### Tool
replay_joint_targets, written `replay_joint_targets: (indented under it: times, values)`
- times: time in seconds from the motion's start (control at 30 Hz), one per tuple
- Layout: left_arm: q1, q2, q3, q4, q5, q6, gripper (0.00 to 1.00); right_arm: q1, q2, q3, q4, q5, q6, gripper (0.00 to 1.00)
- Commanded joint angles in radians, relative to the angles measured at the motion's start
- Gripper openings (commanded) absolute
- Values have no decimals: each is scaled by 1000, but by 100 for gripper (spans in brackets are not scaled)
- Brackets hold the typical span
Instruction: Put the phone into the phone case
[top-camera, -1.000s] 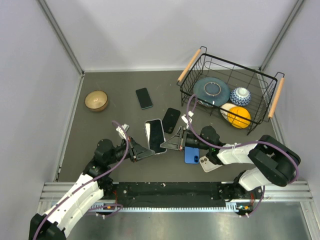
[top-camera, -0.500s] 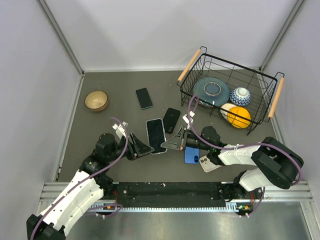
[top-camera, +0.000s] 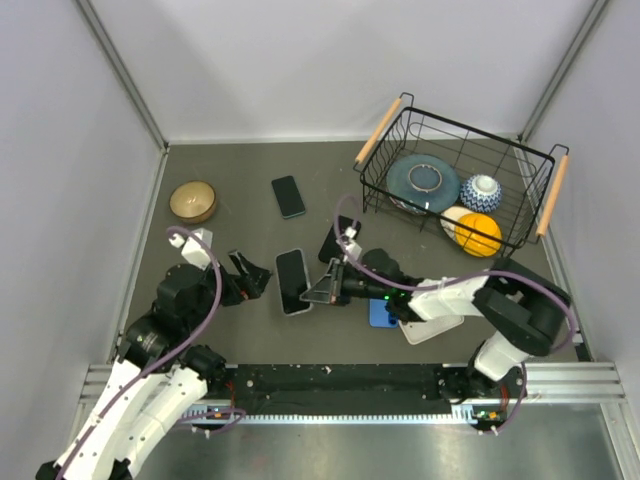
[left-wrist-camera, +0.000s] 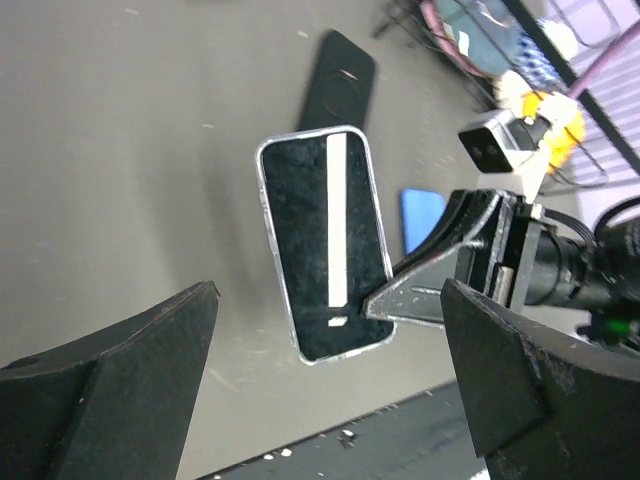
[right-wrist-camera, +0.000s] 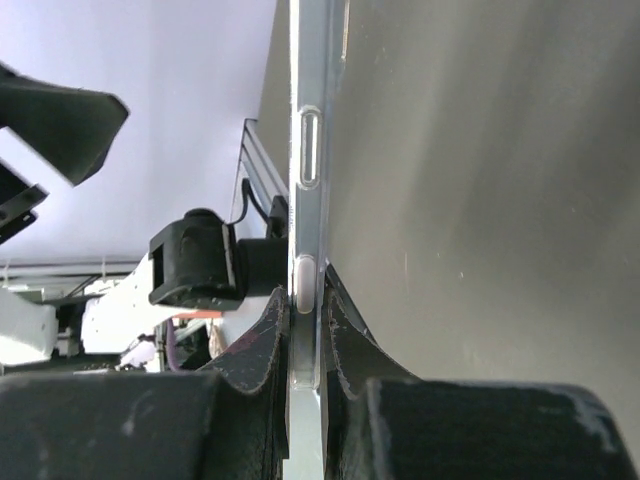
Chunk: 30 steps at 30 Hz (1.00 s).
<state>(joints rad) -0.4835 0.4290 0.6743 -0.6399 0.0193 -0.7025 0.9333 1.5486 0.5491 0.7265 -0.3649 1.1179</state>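
Note:
The phone (top-camera: 292, 281), silver-edged with a dark screen facing up, is held up over the table's middle. My right gripper (top-camera: 322, 290) is shut on its right long edge; the right wrist view shows the phone's edge (right-wrist-camera: 305, 150) pinched between my right gripper (right-wrist-camera: 305, 310) pads. My left gripper (top-camera: 250, 280) stands open just left of the phone, touching nothing. In the left wrist view the phone (left-wrist-camera: 322, 245) shows beyond the wide gap of my left gripper (left-wrist-camera: 330, 295). A black phone case (top-camera: 330, 243) lies behind the right arm, and a blue one (top-camera: 383, 314) lies partly under it.
A wire basket (top-camera: 545, 195) at the back right holds a plate, a bowl and an orange thing. A wooden bowl (top-camera: 193, 201) sits at the left. Another dark phone (top-camera: 288, 196) lies farther back. A pale case (top-camera: 428, 330) lies beside the blue one.
My left gripper has opened, let go of the phone's left edge and drawn back to the left. My right gripper has carried the phone a little leftward.

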Motion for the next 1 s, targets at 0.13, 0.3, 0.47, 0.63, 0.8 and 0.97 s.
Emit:
replay_joint_targets:
  times: [0.13,0.3,0.47,0.63,0.8,0.97]
  values:
    - [-1,-128,38,-119,-278,41,98,78,241,254,24,138,71,0]
    - [-1,-203,27,-104,-308,44,98,117,336,373,-145,236,71,0]
    - [-1,-233,16,-95,-305,46,99,140,389,400,-182,268,92,0]
    - [-1,-201,11,-87,-294,46,99,162,432,419,-216,261,111,10]
    - [-1,-173,11,-86,-279,46,99,164,372,402,-288,314,71,28]
    - [-1,-170,8,-86,-277,44,99,162,239,408,-488,391,-27,44]
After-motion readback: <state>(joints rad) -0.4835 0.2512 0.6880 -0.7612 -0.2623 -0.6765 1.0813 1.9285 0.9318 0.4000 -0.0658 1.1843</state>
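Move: The bare table spot for the cased phone, held by its right edge, is about 11 cm to the right hand's left, 3 cm ahead and 10 cm down. The black case lies on the table some 17 cm ahead and 9 cm to the right of that hand, and the blue case roughly 21 cm to its right, level with it. From the empty left hand, the spot is about 4 cm right, 2 cm back and 18 cm below. Down and to the left, some 9 cm and 7 cm, with a little forward, the right hand lowers the cased phone to the bare table, its fingertips tipping down nearly 20 degrees; near the bottom the fingers open partway and let go of the edge. The left hand, already empty and wide open, draws about 6 cm left, swinging some 15 degrees counter-clockwise. ##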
